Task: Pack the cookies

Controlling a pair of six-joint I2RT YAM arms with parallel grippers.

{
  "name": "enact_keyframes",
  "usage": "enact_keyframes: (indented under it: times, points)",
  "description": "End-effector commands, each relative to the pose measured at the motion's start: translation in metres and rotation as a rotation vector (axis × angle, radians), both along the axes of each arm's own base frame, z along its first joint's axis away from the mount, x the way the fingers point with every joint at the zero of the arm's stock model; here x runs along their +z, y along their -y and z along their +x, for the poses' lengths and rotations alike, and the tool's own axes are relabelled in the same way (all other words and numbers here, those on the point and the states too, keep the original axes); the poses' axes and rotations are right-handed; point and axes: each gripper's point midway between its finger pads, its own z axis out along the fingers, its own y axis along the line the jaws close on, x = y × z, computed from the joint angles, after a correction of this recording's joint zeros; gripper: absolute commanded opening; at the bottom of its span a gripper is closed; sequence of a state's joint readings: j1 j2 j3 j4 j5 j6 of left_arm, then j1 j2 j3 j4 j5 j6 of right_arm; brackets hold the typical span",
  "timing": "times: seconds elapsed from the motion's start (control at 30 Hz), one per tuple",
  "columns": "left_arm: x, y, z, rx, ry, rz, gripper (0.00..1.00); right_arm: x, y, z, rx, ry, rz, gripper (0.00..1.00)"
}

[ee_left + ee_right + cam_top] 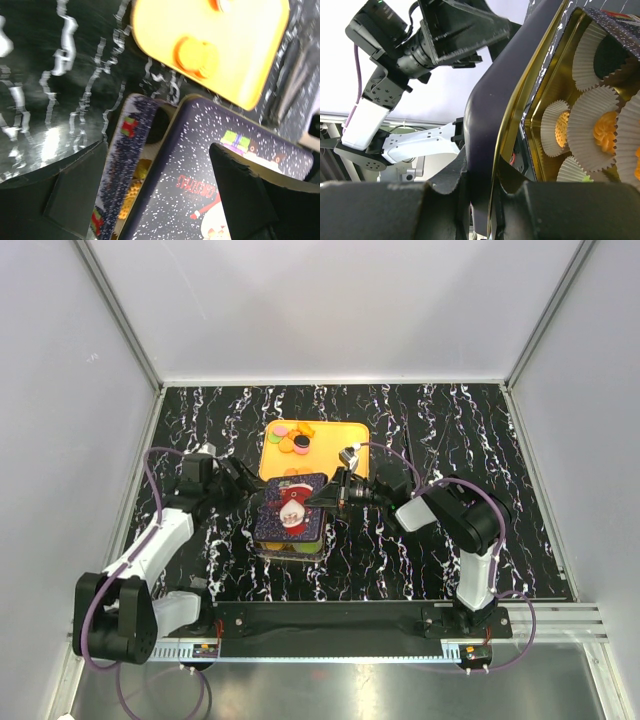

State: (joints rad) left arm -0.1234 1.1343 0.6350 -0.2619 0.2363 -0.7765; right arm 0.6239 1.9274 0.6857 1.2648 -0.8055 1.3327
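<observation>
A dark blue Christmas lid (290, 508) lies tilted over the matching tin (289, 549). My right gripper (485, 200) is shut on the lid's (495, 100) rim, at the lid's right edge in the top view. Under the raised lid, orange cookies (605, 132) sit in white paper cups inside the gold tin (537, 125). My left gripper (157, 170) stands open, wide fingers either side of the lid's (200, 165) left edge and the tin's wall (120, 165), holding nothing. More cookies (292, 438), orange, black, green and pink, lie on the orange tray (340, 440).
The tray (240, 55) sits just behind the tin with an orange cookie (197, 55) on it. Black marbled tabletop (450, 530) spreads to both sides. White walls enclose the table at the back and sides.
</observation>
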Motion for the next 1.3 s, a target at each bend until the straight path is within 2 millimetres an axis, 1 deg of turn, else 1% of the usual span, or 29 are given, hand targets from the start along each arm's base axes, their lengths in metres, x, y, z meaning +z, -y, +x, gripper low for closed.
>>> enact_keyframes:
  times: [0.0, 0.13, 0.27, 0.33, 0.37, 0.43, 0.5, 0.53, 0.63, 0.67, 0.73, 0.77, 0.83, 0.9, 1.03, 1.07, 1.27]
  points:
    - [0.006, 0.021, 0.001, -0.134, 0.057, -0.06, 0.91, 0.029, -0.002, -0.005, 0.007, 0.142, 0.098, 0.0]
    - [0.002, 0.028, -0.004, -0.187, 0.053, -0.073, 0.92, 0.028, -0.004, -0.008, 0.012, 0.137, 0.114, 0.0]
    - [-0.004, 0.035, -0.01, -0.231, 0.031, -0.093, 0.92, 0.021, -0.006, -0.01, 0.014, 0.13, 0.101, 0.0]
    - [-0.009, 0.035, -0.013, -0.24, 0.014, -0.091, 0.92, 0.019, -0.005, -0.01, 0.009, 0.129, 0.094, 0.0]
    - [-0.01, 0.036, -0.014, -0.245, 0.013, -0.093, 0.92, 0.017, -0.005, -0.01, 0.007, 0.122, 0.085, 0.01]
    - [-0.014, 0.037, -0.016, -0.248, 0.001, -0.093, 0.92, 0.014, -0.004, -0.01, 0.0, 0.131, 0.072, 0.07]
    - [-0.016, 0.037, -0.017, -0.251, -0.004, -0.093, 0.92, 0.01, -0.003, -0.01, -0.008, 0.132, 0.058, 0.09]
    - [-0.017, 0.037, -0.017, -0.249, -0.008, -0.089, 0.92, 0.009, -0.002, -0.01, -0.01, 0.126, 0.052, 0.14]
    - [-0.019, 0.037, -0.018, -0.254, -0.015, -0.086, 0.91, 0.006, 0.0, -0.011, -0.016, 0.121, 0.042, 0.22]
    - [-0.019, 0.038, -0.019, -0.257, -0.016, -0.086, 0.91, 0.004, 0.001, -0.012, -0.019, 0.12, 0.039, 0.28]
    - [-0.021, 0.037, -0.019, -0.257, -0.02, -0.084, 0.91, 0.002, 0.002, -0.012, -0.025, 0.117, 0.033, 0.31]
    - [-0.021, 0.037, -0.019, -0.258, -0.02, -0.081, 0.91, 0.0, 0.005, -0.012, -0.031, 0.11, 0.026, 0.35]
    - [-0.022, 0.037, -0.018, -0.257, -0.024, -0.077, 0.91, -0.001, 0.008, -0.013, -0.037, 0.108, 0.023, 0.38]
    - [-0.024, 0.037, -0.02, -0.262, -0.032, -0.076, 0.91, -0.004, 0.012, -0.014, -0.043, 0.101, 0.017, 0.45]
    - [-0.025, 0.037, -0.019, -0.261, -0.035, -0.075, 0.91, -0.002, 0.02, -0.015, -0.058, 0.093, 0.014, 0.5]
    - [-0.026, 0.037, -0.019, -0.261, -0.034, -0.073, 0.91, -0.004, 0.025, -0.014, -0.069, 0.087, 0.007, 0.51]
    - [-0.027, 0.037, -0.019, -0.263, -0.039, -0.077, 0.91, -0.011, 0.038, -0.014, -0.082, 0.064, -0.046, 0.53]
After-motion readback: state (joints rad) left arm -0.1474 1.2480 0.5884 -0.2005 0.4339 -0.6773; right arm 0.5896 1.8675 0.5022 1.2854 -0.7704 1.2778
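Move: My right hand pinches the lid by its right edge; the lid's middle is about 5 cm left and 2 back of it, with the open tin's middle some 6 left, 5 back and 7 below. The orange tray is about 9 cm ahead and 10 below. From my open left hand, the tin's middle lies roughly 7 cm right, 8 back and 6 below, the lid 7 right and 5 back. With my right hand I ease the lid down about 3 cm and slightly back towards the tin, then open the fingers to about half while drawing off some 3 cm to the right, the lid's edge still between them. My left hand, staying wide open, goes right, down and back, about 5 cm in all, in over the tin's left side, turning some 13 degrees clockwise. ##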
